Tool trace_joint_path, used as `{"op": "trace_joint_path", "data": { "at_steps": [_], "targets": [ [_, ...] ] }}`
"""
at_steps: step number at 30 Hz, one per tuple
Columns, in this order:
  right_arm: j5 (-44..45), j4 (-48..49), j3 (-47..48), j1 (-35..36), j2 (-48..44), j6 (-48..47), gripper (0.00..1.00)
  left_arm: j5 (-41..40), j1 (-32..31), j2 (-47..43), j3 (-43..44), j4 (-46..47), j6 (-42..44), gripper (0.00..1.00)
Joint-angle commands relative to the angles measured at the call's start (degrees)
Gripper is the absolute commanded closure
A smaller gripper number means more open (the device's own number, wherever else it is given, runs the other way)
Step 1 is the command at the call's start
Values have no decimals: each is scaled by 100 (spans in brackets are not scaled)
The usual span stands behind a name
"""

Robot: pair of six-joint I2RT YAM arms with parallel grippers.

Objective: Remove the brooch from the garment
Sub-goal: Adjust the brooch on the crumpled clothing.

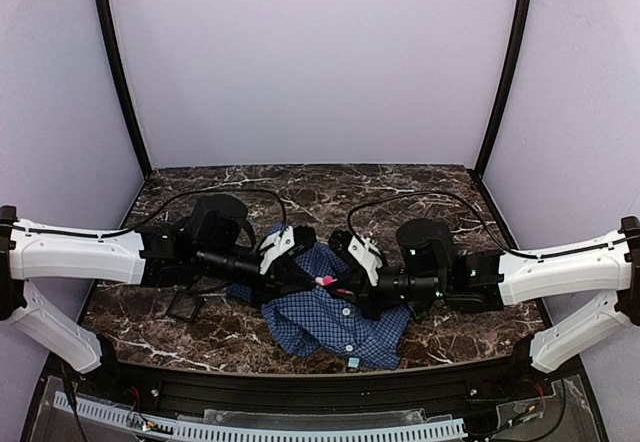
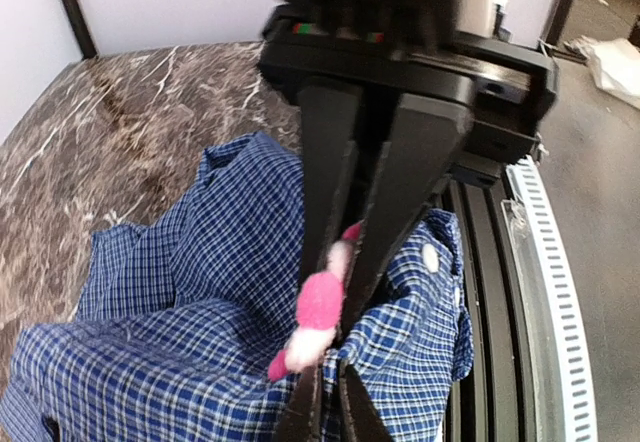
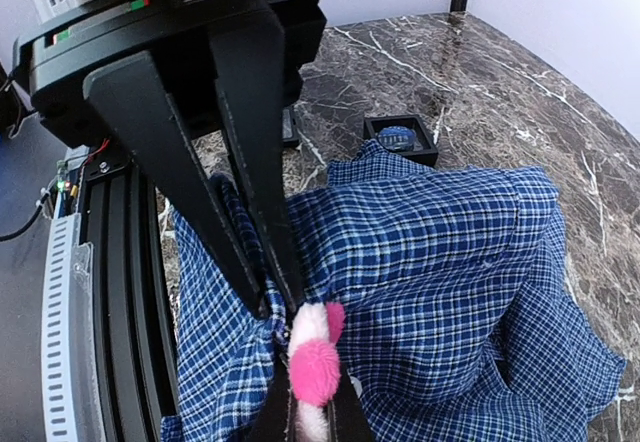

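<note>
The garment (image 1: pixel 330 322), a blue checked shirt, lies crumpled on the marble table between my two arms. The brooch (image 1: pixel 325 281), pink and white and fluffy, sits on a raised fold of it. In the right wrist view my right gripper (image 3: pixel 312 377) is shut on the brooch (image 3: pixel 316 367), its fingers on either side. My left gripper (image 3: pixel 275 300) comes in from above and pinches the cloth (image 3: pixel 450 242) right beside the pin. In the left wrist view my left gripper (image 2: pixel 328 380) is shut on a fold of the garment (image 2: pixel 200 262), just below the brooch (image 2: pixel 318 307).
A small black square tray (image 1: pixel 185 307) lies left of the shirt, seen also behind it as the tray (image 3: pixel 400 137). A black rail (image 1: pixel 300 387) runs along the near table edge. Pale walls and black posts enclose the marble top (image 1: pixel 400 187).
</note>
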Motion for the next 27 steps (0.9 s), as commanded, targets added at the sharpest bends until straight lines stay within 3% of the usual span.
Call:
{"op": "trace_joint_path", "data": {
  "at_steps": [1,2,6,8,11,16,22,27],
  "targets": [
    [376,466,-68,123,24,476,100,-926,26,-364,-269,501,-216,86],
    [484,480,-53,127,28,529,100,-1068,25,-469,-335,534,-263,82],
    [1355,414,136,126,159,990,100,-1942,27,-845,-405,392,-868,26],
    [1903,309,274,126,317,1194,100,-2377,32,-1088,-463,336,-1479,18],
    [2620,145,512,127,564,1367,100,-2634,22,-1470,-536,219,-2084,16],
    [3111,4,947,119,816,1383,100,-1657,23,-1648,-611,210,-2817,16],
    [3230,-190,1221,108,834,1297,100,-1165,18,-1585,-1039,597,-3289,14],
    [2449,-47,1093,95,694,1183,100,-2085,22,-1391,-1217,706,-3124,9]
  ]
}}
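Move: The brooch is already pinched in the right fingers, almost at that hand's point (some 1 cm left); from the left hand, shut on cloth beside it, the brooch is about 3 cm right and 1 cm ahead, level. The garment's far part is about 9 cm ahead of the right hand, 3 cm left and 12 cm below. From the left hand, the empty tray lies roughly 27 cm left, level fore and aft, and the blue-filled tray 16 cm left, 10 cm ahead, both some 15 cm down. The brooch, still gripped by the right fingers with cloth hanging from it, is carried about 9 cm forward towards the garment's far part, nearly level and then rising a little, while that wrist turns some 30 degrees clockwise. The left fingers let go of the cloth and open wide, backing left, up and forward, then sink again; that wrist swings counter-clockwise and tips down. ##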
